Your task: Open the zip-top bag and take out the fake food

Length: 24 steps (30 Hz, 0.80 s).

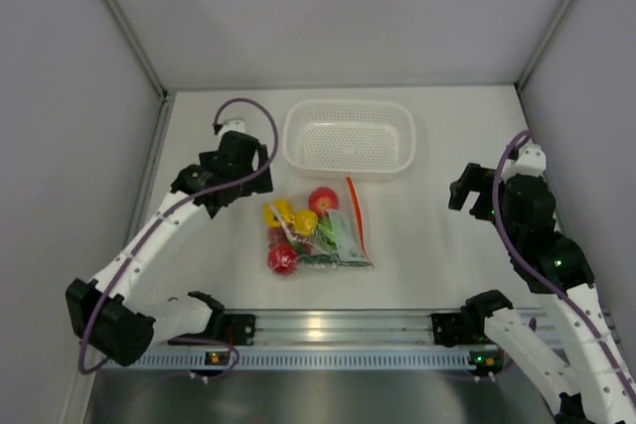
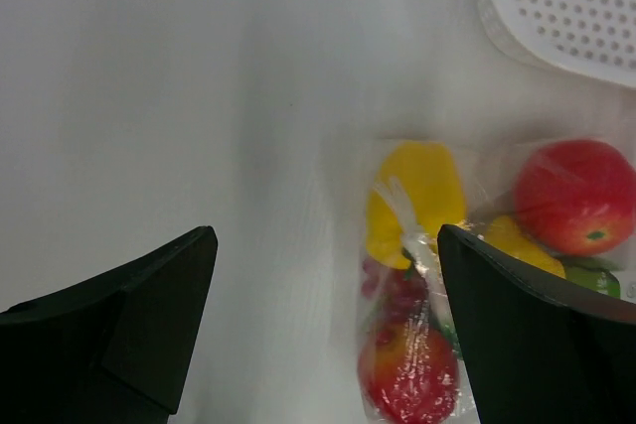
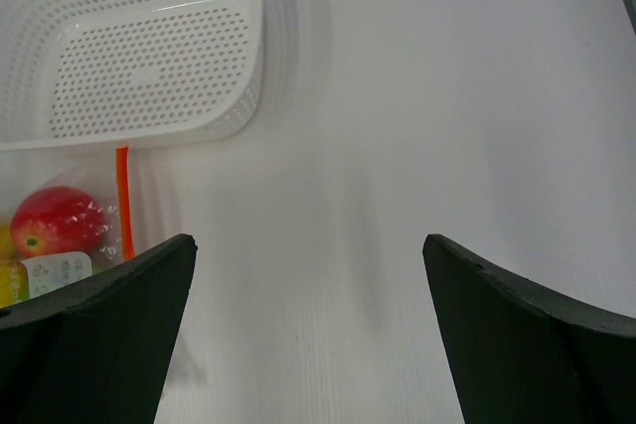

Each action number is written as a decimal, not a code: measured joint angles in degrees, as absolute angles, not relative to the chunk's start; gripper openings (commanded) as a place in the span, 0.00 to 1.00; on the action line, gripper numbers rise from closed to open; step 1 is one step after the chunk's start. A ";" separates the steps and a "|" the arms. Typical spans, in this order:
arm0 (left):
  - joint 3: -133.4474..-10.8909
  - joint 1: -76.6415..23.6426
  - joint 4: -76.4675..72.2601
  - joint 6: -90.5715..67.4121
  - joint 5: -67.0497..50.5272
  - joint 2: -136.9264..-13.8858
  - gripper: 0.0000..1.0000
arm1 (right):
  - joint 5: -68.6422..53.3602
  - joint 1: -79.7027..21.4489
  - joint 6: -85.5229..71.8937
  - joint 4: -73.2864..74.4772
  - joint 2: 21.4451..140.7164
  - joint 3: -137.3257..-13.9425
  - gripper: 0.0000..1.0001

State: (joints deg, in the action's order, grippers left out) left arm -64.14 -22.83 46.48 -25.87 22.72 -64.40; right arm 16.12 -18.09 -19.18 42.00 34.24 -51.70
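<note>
The zip-top bag [image 1: 320, 232] lies flat in the middle of the table, its orange-red zip strip [image 1: 353, 203] on the right edge. The fake food [image 1: 283, 258] is inside it: red round pieces, yellow ones and green bits. My left gripper [image 1: 253, 172] hovers open just left of the bag. In the left wrist view the bag [image 2: 417, 275] sits by the right finger [image 2: 517, 325], apart from it, and the left gripper [image 2: 326, 235] holds nothing. My right gripper [image 1: 462, 194] is open, well right of the bag. The right wrist view shows the right gripper [image 3: 308, 240] over bare table, the zip strip [image 3: 123, 201] at far left.
A white perforated basket [image 1: 350, 168] stands behind the bag, with nothing in it. It also shows in the left wrist view, basket [image 2: 566, 7], and the right wrist view, basket [image 3: 243, 67]. Grey walls close the table on three sides. A metal rail [image 1: 338, 330] runs along the near edge.
</note>
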 measured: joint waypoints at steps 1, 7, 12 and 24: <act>-64.86 -26.15 46.57 -26.87 23.86 -67.13 0.99 | 16.60 -18.09 -19.31 42.04 34.28 -51.70 0.99; -72.23 -43.16 47.37 -32.16 31.27 -79.81 0.99 | 18.79 -18.09 -19.66 42.61 33.26 -51.64 0.99; -83.05 -54.76 48.66 -36.10 37.60 -92.20 0.98 | 19.68 -18.09 -19.79 43.48 30.96 -51.35 0.99; -104.75 -66.57 54.85 -38.28 46.89 -118.93 0.96 | 19.35 -18.09 -20.03 44.38 24.58 -51.35 0.99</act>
State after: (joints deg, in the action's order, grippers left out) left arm -104.75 -66.57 54.85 -38.28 46.89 -118.93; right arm 19.35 -18.09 -20.03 44.38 24.58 -51.35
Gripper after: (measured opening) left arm 0.966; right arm 0.993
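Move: The bag's red zip runs fore-and-aft, its middle about 25 cm to the left hand's right, 3 cm nearer the base and some 20 cm below. From that hand, the red tomato in the bag is 18 cm right and 1 cm ahead, the yellow pepper 8 cm right and 1 cm back, and the white basket's middle 24 cm right and 16 cm ahead. From the right hand the zip is some 23 cm left, 3 cm ahead and 24 cm below. Rightwards in one fast sweep, the left hand travels about 30 cm across over the bagged food to the red zip side, sinking some 7 cm, mostly late on, while it turns about 20 degrees clockwise and rolls its left side up. Its fingers stay wide open, clear of the bag. The right hand, also open, eases back, up and a little right. ##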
